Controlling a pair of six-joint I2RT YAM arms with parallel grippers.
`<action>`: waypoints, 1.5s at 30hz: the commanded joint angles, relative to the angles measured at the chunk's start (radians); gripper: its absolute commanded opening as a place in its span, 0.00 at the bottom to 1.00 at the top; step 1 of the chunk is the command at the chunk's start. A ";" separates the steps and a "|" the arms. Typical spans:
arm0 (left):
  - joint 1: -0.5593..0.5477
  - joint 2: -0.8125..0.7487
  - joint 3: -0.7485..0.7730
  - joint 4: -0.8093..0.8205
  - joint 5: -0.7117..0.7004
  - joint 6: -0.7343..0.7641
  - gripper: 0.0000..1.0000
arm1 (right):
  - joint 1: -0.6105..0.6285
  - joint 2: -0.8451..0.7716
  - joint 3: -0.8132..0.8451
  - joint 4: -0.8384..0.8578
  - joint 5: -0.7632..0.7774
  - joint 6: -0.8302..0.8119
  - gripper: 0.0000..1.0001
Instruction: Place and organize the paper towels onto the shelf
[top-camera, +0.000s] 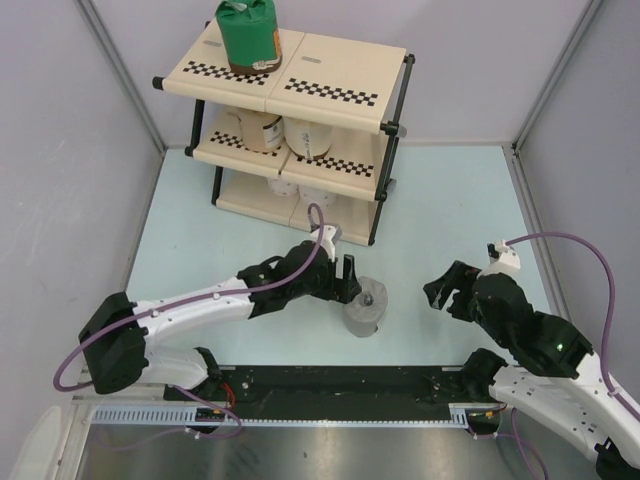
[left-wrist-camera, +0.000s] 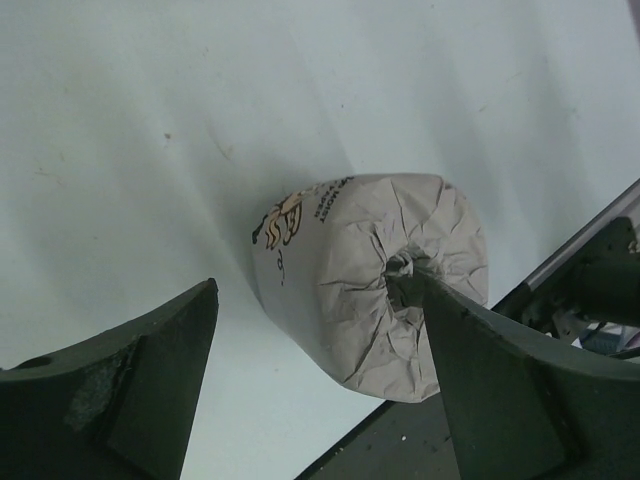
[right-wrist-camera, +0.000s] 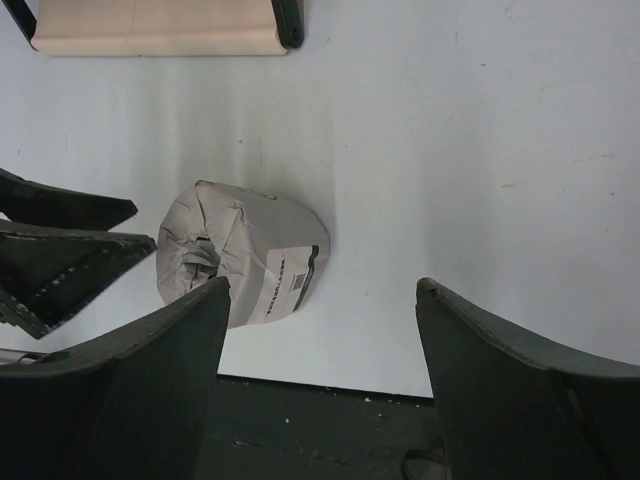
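A grey paper-wrapped roll of paper towels (top-camera: 366, 307) stands upright on the pale table near its front edge, also seen in the left wrist view (left-wrist-camera: 350, 290) and the right wrist view (right-wrist-camera: 245, 255). My left gripper (top-camera: 352, 280) is open at its left side. One fingertip (left-wrist-camera: 415, 290) sits at the roll's centre hole, while the other finger (left-wrist-camera: 190, 320) stands clear of it. My right gripper (top-camera: 445, 293) hangs open and empty to the roll's right. The shelf (top-camera: 330, 75) stands at the back. It holds a green roll (top-camera: 248, 38) on top, a tan roll (top-camera: 262, 130) and a white roll (top-camera: 310, 138) on the middle tier, and white rolls (top-camera: 300, 190) at the bottom.
A black rail (top-camera: 330, 385) runs along the table's near edge, just in front of the grey roll. Grey enclosure walls close in both sides and the back. Purple cables loop over both arms. The shelf's bottom panel (right-wrist-camera: 150, 35) shows at the top of the right wrist view.
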 joint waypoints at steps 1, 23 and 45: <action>-0.044 0.038 0.050 0.005 -0.024 0.023 0.87 | 0.000 0.006 0.038 0.011 0.016 0.002 0.80; -0.081 0.209 0.150 -0.069 -0.066 0.049 0.63 | -0.003 -0.011 0.036 0.006 0.013 0.003 0.81; -0.143 0.259 0.200 -0.156 -0.069 0.088 0.42 | -0.003 -0.008 0.032 0.002 0.010 0.011 0.81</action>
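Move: The grey paper towel roll stands on the table about 5 cm to the left hand's right, 2 cm back and 9 cm below it. The shelf's near right foot is some 18 cm ahead of this hand, 6 cm to its right and 14 cm below. The right-hand white roll on the bottom shelf is roughly 28 cm ahead, 6 cm left and 7 cm down. From the idle right hand, the grey roll lies about 14 cm left, 4 cm ahead and 15 cm below. Downward some 5 cm onto the top of the grey roll, the left hand sinks while easing about 3 cm left and a little back, rolling roughly 15 degrees so its left side rises. Its wide-open fingers close about halfway over the roll's near-left wall, one going into the core hole and the other outside, and begin to pinch the wrapped wall between them. ##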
